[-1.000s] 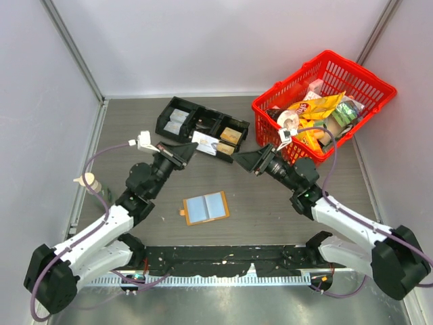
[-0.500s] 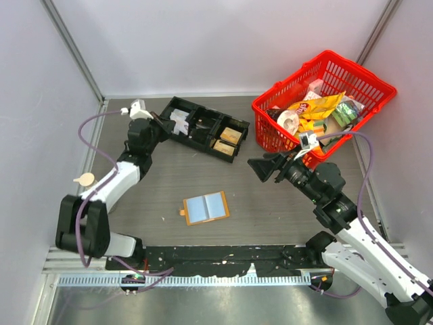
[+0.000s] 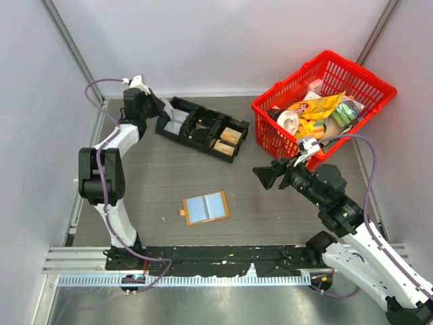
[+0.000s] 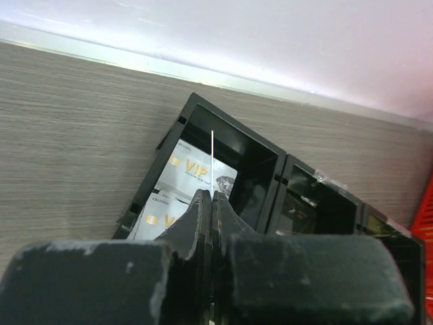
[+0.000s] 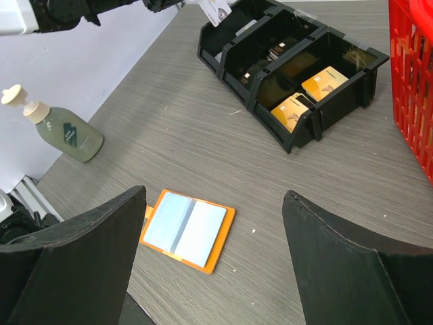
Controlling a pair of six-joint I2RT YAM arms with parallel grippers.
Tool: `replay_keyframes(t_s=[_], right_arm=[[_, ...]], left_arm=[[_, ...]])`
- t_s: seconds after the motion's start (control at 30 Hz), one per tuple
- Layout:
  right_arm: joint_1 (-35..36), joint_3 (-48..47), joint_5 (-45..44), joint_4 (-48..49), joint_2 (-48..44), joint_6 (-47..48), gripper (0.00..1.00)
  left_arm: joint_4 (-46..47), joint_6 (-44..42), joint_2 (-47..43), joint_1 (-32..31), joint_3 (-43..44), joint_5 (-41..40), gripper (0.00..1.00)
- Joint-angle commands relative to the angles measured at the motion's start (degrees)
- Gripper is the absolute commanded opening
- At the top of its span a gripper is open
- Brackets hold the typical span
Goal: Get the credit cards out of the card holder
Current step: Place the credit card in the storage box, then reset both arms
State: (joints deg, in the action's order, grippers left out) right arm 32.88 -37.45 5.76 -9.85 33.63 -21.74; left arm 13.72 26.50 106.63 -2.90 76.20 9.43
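The card holder lies open and flat on the table, orange rim up, two pale blue panels showing. My left gripper is shut on a thin white credit card, seen edge-on, over the left end compartment of the black tray. White VIP cards lie in that compartment. My right gripper hangs open and holds nothing, above the table to the right of the card holder.
Gold cards lie in the tray's right compartments. A red basket full of packets stands at the back right. A green pump bottle stands by the left wall. Walls close the left, back and right sides.
The left arm swung from the table's middle to the back left with the card, over the tray. The right gripper opened and drew back to the right.
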Motion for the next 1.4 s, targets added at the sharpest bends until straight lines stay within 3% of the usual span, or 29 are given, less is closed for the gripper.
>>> replay_keyframes(t_s=[0.0,0.3,0.33,0.37,0.47,0.67,0.83,1.03,1.37], right_arm=[[-0.1,-2.1,-0.2,0.3,-0.3,2.3,0.86],[-0.1,-2.4,3.6,0.0,1.9,3.2,0.86],[-0.1,-2.5,3.0,-0.2,1.8,3.4,0.86],[-0.1,-2.7,2.5,-1.0,1.6,4.2,0.86],[-0.1,-3.9,-0.5,-3.2,1.0,6.5,0.86],[-0.1,-5.2,-9.3,-7.6,-1.7,8.6,0.86],[-0.1,-6.9,-20.8,-12.6,-5.1,9.2,0.86],[-0.1,-9.1,-34.2,-18.1,-10.2,12.3,0.86],[-0.1,-6.9,-45.9,-19.2,-23.0,16.7,0.86]], left_arm=[[-4.4,-3.8,5.3,0.3,5.5,5.2,0.0],[-1.1,2.2,11.9,0.3,6.7,12.5,0.0],[-2.4,1.5,11.7,0.3,6.9,11.3,0.07],[-4.6,0.1,11.3,0.3,7.1,9.7,0.23],[-9.7,-3.8,8.4,0.6,7.8,3.0,0.55],[-18.4,-8.4,-1.4,1.0,8.8,-7.5,0.89],[-26.7,-5.2,-10.5,1.0,8.6,-13.4,1.0],[-34.4,0.8,-25.0,1.0,2.4,-16.3,1.0],[-37.8,1.0,-66.4,1.0,-20.3,-21.1,1.0]])
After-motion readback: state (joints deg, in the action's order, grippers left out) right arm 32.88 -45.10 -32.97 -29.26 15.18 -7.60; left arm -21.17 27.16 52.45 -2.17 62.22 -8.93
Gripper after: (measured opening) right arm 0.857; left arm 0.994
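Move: Just ahead and below the left hand, which still holds a card, lies the left compartment of the storage box, already holding VIP cards: about 4 cm farther out, 3 cm to the right and 14 cm down. The middle compartment is roughly 12 cm to this hand's right and level ahead; the right compartment, with gold packs, some 22 cm right and 4 cm back. From the right hand the left compartment is about 36 cm ahead, 33 cm left and 24 cm below. Lowering the card about 10 cm and slightly right into the left compartment, the left hand tips its fingers down some 15 degrees and opens from shut to wide, letting go. It then climbs steeply and pulls back towards its base and to the left, turning counter-clockwise. The right hand, empty and open, later swings about 16 cm right, rising a little and turning clockwise towards the basket. ##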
